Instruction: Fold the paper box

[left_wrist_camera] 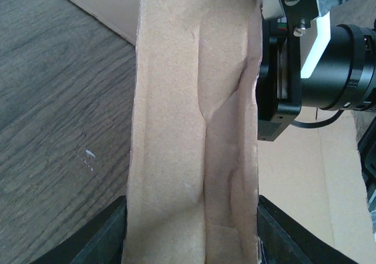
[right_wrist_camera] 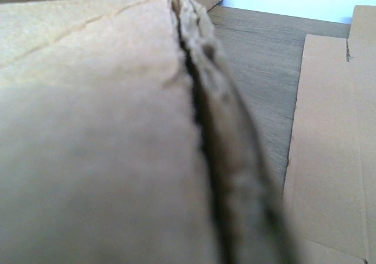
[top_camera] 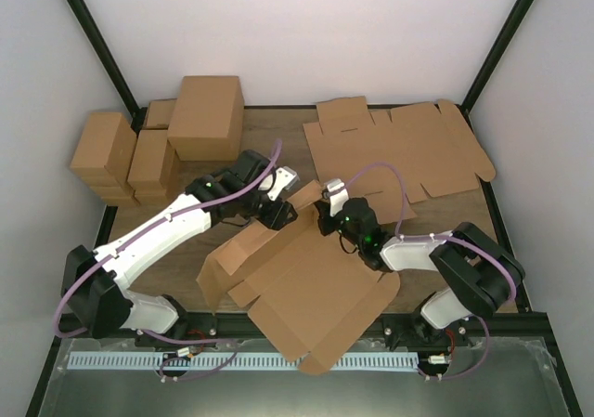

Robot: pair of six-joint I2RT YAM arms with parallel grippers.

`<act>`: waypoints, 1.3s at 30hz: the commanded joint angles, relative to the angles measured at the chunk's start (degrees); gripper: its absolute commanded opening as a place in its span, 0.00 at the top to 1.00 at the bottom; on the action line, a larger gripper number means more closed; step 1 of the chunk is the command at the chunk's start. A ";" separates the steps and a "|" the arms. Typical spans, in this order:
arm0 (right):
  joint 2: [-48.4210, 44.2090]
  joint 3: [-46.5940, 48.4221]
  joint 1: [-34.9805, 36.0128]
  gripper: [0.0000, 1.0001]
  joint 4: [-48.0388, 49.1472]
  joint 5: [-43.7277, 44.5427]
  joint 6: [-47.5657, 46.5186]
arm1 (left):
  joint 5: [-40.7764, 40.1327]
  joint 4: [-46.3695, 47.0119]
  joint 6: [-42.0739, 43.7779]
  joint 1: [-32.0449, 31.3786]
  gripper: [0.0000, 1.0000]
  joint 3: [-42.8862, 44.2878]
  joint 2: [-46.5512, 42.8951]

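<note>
The paper box [top_camera: 316, 287] lies half folded in the middle of the table, a brown cardboard piece with one side wall raised. My left gripper [top_camera: 278, 215] reaches it from the left. In the left wrist view its gripper [left_wrist_camera: 191, 234] is part open around that doubled wall [left_wrist_camera: 194, 129], with a dark finger [left_wrist_camera: 103, 240] on each side. My right gripper [top_camera: 325, 217] meets the same wall from the right, and its black body [left_wrist_camera: 311, 58] shows close beside it. The right wrist view is filled by the blurred folded cardboard edge [right_wrist_camera: 200, 129], which hides that gripper's fingers.
A second flat die-cut cardboard sheet [top_camera: 399, 152] lies at the back right, its edge [right_wrist_camera: 335, 146] near my right wrist. Folded cartons stand at the back left: a large one [top_camera: 204, 115] and smaller ones [top_camera: 102, 152] [top_camera: 153, 162]. A black frame borders the table.
</note>
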 commanded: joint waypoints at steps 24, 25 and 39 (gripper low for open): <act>-1.40 -4.59 -0.81 0.78 0.60 -4.00 5.68 | 4.03 -0.74 0.65 1.34 0.48 0.42 -1.14; -0.82 -4.14 -0.81 0.81 0.85 -3.90 5.74 | 4.21 -0.54 0.63 1.34 0.48 0.28 -1.29; -7.67 -4.69 -0.96 0.57 5.68 -5.41 3.49 | 5.10 -0.64 0.93 1.47 0.48 0.04 -1.88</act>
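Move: My right hand is shut at the right end of the raised, folded-over box wall. The part of that end it works next lies about 3 cm back, 1 cm to the right and 3 cm down. From there the stretch of wall in my left fingers is some 10 cm left and 3 cm ahead; the flat base panel's middle lies 14 cm back. For my left hand, that wall end is about 9 cm right, 2 cm back and 5 cm below. My left hand keeps its hold astride the folded wall and stays put. I open my right fingers to let go of the wall end and draw back about 4 cm while sinking. Still going down to some 3 cm below the start, I close nearly shut at the wall end, then reopen about halfway and rise 3 cm, the wall's edge standing between my fingers. ##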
